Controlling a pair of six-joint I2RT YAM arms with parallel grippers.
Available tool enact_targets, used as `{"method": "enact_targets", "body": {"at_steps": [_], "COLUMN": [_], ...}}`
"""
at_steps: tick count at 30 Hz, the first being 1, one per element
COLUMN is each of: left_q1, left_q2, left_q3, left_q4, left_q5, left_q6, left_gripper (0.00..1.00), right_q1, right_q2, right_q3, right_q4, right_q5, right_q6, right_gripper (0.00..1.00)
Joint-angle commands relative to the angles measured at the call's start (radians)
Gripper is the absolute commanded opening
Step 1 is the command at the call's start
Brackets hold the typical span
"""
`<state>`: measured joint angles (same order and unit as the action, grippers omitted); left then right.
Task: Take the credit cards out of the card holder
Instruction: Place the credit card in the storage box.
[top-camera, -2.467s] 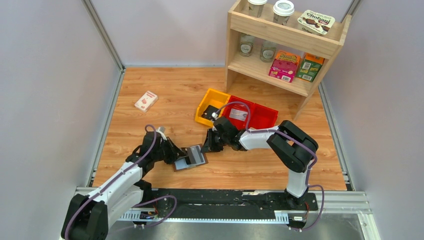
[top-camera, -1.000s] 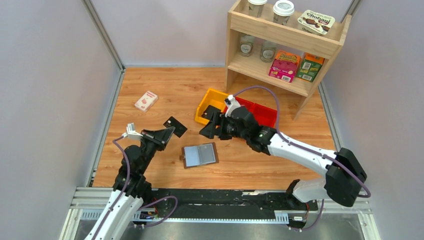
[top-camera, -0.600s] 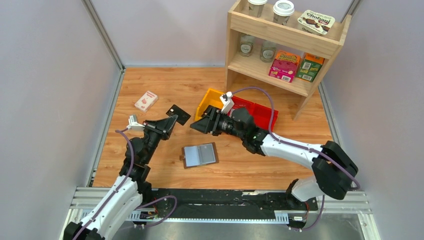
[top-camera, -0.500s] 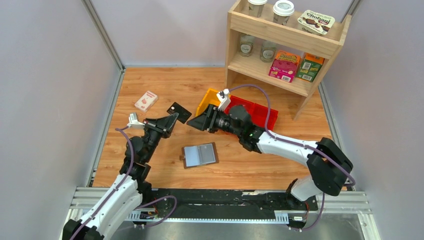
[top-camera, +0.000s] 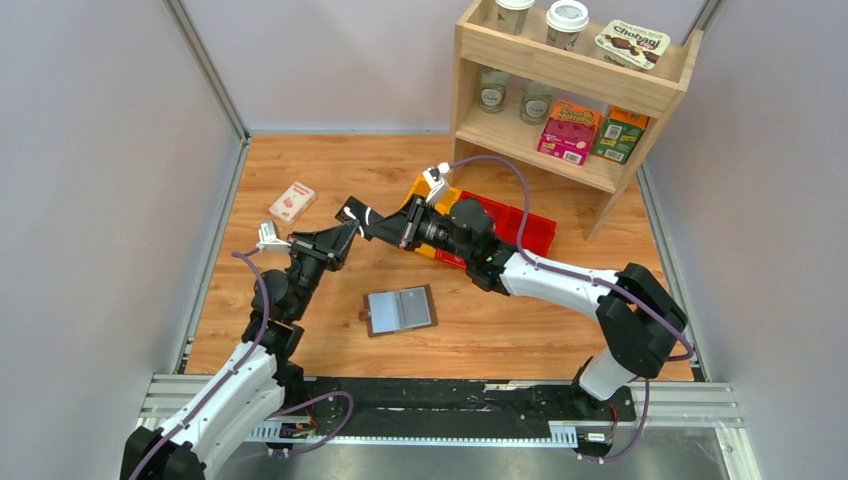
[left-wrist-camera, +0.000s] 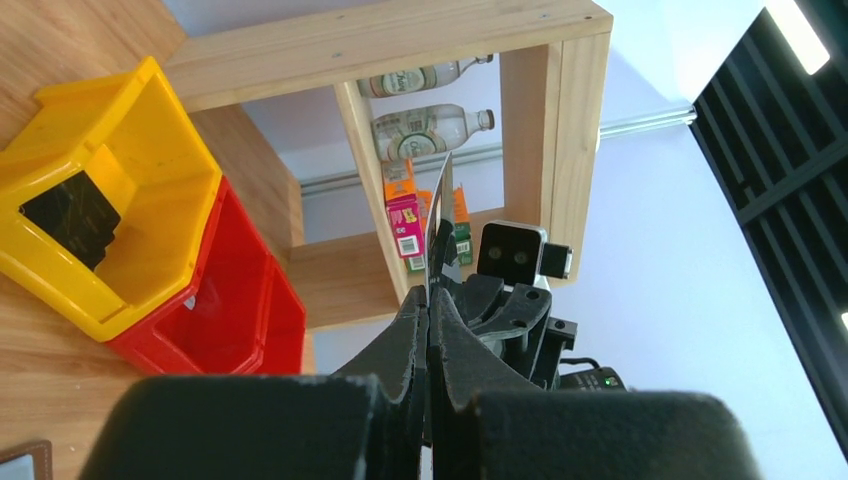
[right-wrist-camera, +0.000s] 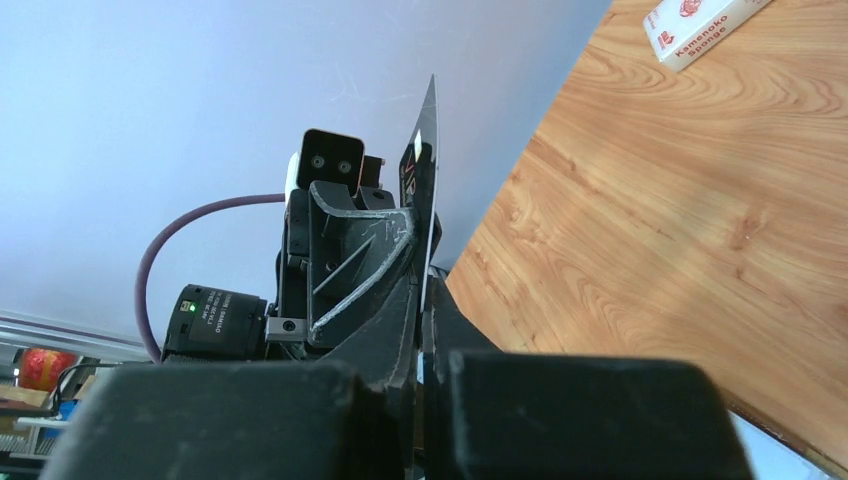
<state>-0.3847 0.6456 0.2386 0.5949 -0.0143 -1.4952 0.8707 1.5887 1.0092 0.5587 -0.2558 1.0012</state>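
The card holder lies open on the table, grey-blue inner panels facing up, with neither arm near it. A black credit card hangs in the air between the two arms. My left gripper is shut on its near-left edge. From the right, my right gripper is shut on the same card. In the left wrist view the card rises edge-on out of my left gripper. The right wrist view shows the card standing up from my right gripper.
A yellow bin with another black card in it sits beside red bins. A wooden shelf with jars and boxes stands at the back right. A white-and-red small box lies at the back left.
My right gripper has moved left to the raised card and shut on it. The left gripper has kept its hold and risen well up from the table. The card holder has stayed put.
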Motion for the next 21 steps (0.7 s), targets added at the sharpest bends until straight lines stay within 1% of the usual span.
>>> {"method": "enact_targets", "body": {"at_steps": [1,2,3,4,5,6,7,8,9,10,11,12,13,14,15,16,17,18,19,21], "left_q1": [-0.003,-0.003,-0.003,-0.003,-0.002,-0.003,-0.003,-0.003,-0.002,0.0,-0.002,0.0,-0.002,0.0,-0.002,-0.002,-0.002,-0.002,-0.002,0.0], "left_q2": [-0.012,-0.017,-0.027,-0.034,-0.055,-0.066,-0.095,-0.112,-0.139,-0.153,-0.17,-0.182,-0.182,-0.179,-0.173,-0.155,-0.146,-0.118,-0.107,-0.08], "left_q3": [0.024,0.022,0.016,0.018,0.022,0.031,0.048,0.06,0.089,0.106,0.146,0.165,0.209,0.261,0.286,0.336,0.361,0.414,0.439,0.482], "left_q4": [0.025,0.016,-0.01,-0.027,-0.082,-0.186,-0.234,-0.336,-0.407,-0.523,-0.59,-0.707,-0.754,-0.853,-0.897,-0.982,-1.032,-1.108,-1.15,-1.233], "left_q5": [0.001,-0.003,-0.004,-0.003,0.004,0.008,0.008,0.008,-0.004,-0.012,-0.03,-0.038,-0.053,-0.061,-0.079,-0.088,-0.116,-0.134,-0.166,-0.196], "left_q6": [-0.005,-0.004,0.004,0.047,0.079,0.125,0.162,0.252,0.291,0.379,0.424,0.526,0.573,0.67,0.763,0.801,0.873,0.9,0.952,1.009], "left_gripper": [0.01,0.04,0.11,0.18,0.3,0.36,0.5,0.58,0.64,0.71,0.73,0.75,0.77,0.79,0.8,0.82,0.82,0.82,0.82,0.82], "right_q1": [-0.018,-0.024,-0.033,-0.042,-0.055,-0.068,-0.085,-0.101,-0.119,-0.136,-0.153,-0.17,-0.18,-0.19,-0.196,-0.203,-0.211,-0.219,-0.226,-0.243], "right_q2": [-0.009,-0.013,-0.025,-0.039,-0.05,-0.064,-0.076,-0.087,-0.098,-0.107,-0.111,-0.11,-0.105,-0.09,-0.075,-0.053,-0.036,-0.027,-0.012,0.022], "right_q3": [0.011,0.005,0.0,-0.003,-0.004,0.0,0.003,0.011,0.022,0.031,0.048,0.067,0.092,0.12,0.155,0.184,0.201,0.21,0.218,0.242], "right_q4": [0.041,0.027,0.001,-0.041,-0.09,-0.144,-0.189,-0.244,-0.303,-0.375,-0.451,-0.52,-0.614,-0.684,-0.765,-0.854,-0.885,-0.904,-0.91,-0.918], "right_q5": [-0.011,-0.016,-0.022,-0.022,-0.022,-0.023,-0.031,-0.039,-0.036,-0.024,-0.013,-0.002,0.027,0.053,0.103,0.14,0.157,0.168,0.177,0.178], "right_q6": [-0.038,-0.056,-0.076,-0.1,-0.131,-0.156,-0.182,-0.208,-0.235,-0.259,-0.292,-0.33,-0.363,-0.406,-0.459,-0.485,-0.51,-0.529,-0.538,-0.547], "right_gripper": [0.0,0.0,0.0,0.0,0.0,0.0,0.0,0.0,0.0,0.0,0.0,0.0,0.0,0.0,0.0,0.0,0.0,0.0,0.0,0.0]}}
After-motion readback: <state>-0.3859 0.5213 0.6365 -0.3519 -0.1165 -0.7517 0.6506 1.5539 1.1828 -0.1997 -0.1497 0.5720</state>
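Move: Out beyond the pair of grippers, which both pinch the black card, the yellow compartment of the storage box lies about 14 cm ahead of the right hand, 7 cm to its right and 24 cm below. The red compartment holding the VIP card is some 19 cm right and 12 cm ahead; the card holder lies 6 cm back and 3 cm right, both about 25 cm below. From the left hand the yellow compartment is roughly 13 cm ahead, 9 cm right. Letting go of the black card, the left hand opens wide, sinks about 4 cm, then draws left and slightly back, rolling its left side up. The right hand keeps its pinch and, once the left fingers open, carries the card right, down and forward towards the yellow compartment, about 16 cm in all, its left-pointing fingers tipping down some 35 degrees. ##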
